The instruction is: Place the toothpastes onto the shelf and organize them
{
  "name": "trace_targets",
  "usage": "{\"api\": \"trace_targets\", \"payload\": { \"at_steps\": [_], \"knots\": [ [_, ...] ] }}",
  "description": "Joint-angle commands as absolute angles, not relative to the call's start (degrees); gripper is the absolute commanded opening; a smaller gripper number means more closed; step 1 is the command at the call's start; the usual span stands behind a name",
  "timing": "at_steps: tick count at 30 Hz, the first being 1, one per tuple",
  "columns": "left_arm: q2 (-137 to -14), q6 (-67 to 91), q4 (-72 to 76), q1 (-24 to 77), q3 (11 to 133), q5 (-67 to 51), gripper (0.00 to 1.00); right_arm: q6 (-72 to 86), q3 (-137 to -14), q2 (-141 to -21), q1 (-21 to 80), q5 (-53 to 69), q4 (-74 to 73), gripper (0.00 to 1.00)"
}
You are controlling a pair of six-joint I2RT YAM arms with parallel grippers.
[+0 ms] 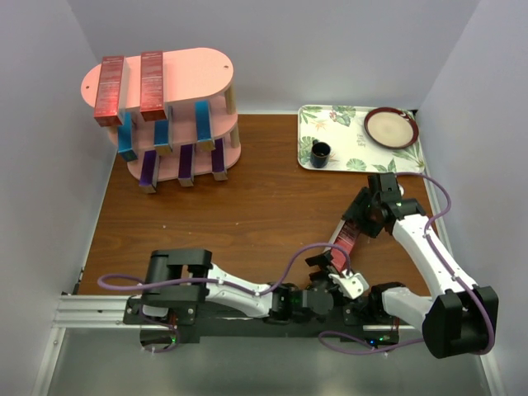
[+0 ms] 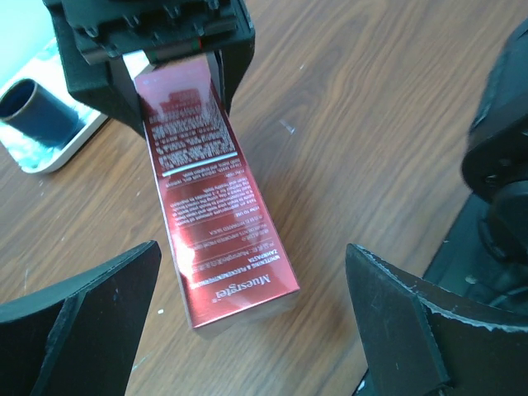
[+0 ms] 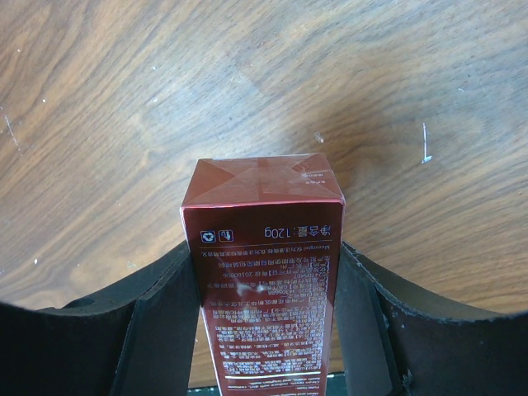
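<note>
The pink shelf stands at the far left. Two red toothpaste cartons lie on its top board, three blue ones on the middle, three purple ones on the bottom. My right gripper is shut on the third red carton and holds it tilted, low over the table. My left gripper is open. Its fingers stand either side of the carton's free end without touching it.
A floral tray at the far right holds a dark cup and a brown plate. The cup also shows in the left wrist view. White walls close in the wooden table.
</note>
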State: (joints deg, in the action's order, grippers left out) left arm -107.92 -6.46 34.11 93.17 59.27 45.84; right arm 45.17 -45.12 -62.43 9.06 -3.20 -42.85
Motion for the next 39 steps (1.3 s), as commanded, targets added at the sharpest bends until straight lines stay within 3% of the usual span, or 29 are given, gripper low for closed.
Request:
{"api": "trace_targets", "payload": {
  "at_steps": [1, 17, 20, 26, 32, 36, 37, 39],
  "knots": [
    [-110.21, -4.04, 33.66, 93.96, 62.93, 53.0, 1.0, 46.49, -47.37, -61.26, 9.05, -1.32, -41.84, 0.21],
    [-115.76, 1.92, 28.83, 91.85, 67.24, 61.79, 0.89, 46.93, -45.97, -60.29, 9.05, -0.09, -40.87, 0.21],
    [-114.96, 4.38, 29.0, 91.06, 66.54, 60.91, 0.82, 47.02, -45.79, -59.94, 9.05, -0.09, -40.69, 0.21],
    [-113.03, 5.54, 33.74, 90.79, 63.46, 59.86, 0.59, 47.37, -45.44, -59.68, 9.05, -0.09, -40.61, 0.21],
    [-111.36, 5.98, 36.38, 90.7, 61.27, 59.5, 0.28, 47.55, -44.56, -59.59, 9.14, 1.23, -39.46, 0.23],
    [-110.31, 6.33, 36.56, 90.62, 60.03, 59.5, 0.08, 46.94, -44.47, -59.15, 9.05, 1.93, -38.68, 0.39],
    [-109.69, 6.5, 36.91, 90.53, 59.77, 59.59, 0.06, 46.85, -44.47, -59.06, 9.05, 2.19, -38.5, 0.54],
    [-108.9, 6.59, 36.91, 90.35, 58.71, 59.15, 0.0, 46.32, -44.56, -58.36, 9.05, 1.59, -38.32, 0.73]
  ]
}}
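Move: The red toothpaste box's middle is about 9 cm ahead of my left hand, 1 cm right and 4 cm lower; its near end is only some 2 cm ahead, 1 cm left and as low. The right gripper holding its far part is about 15 cm ahead and 3 cm right, 4 cm down. The mug is roughly 32 cm ahead, 2 cm left. From my right hand the box's middle lies some 6 cm back, 2 cm left, 1 cm down. I bring my open left hand down about 4 cm and forward just as far, edging left and turning some 15 degrees counter-clockwise to line up with the box. Once around its near end, my left fingers close and pinch its two sides, then carry on slightly left. My right hand keeps its grip on the far part, drifting about 1 cm left. ##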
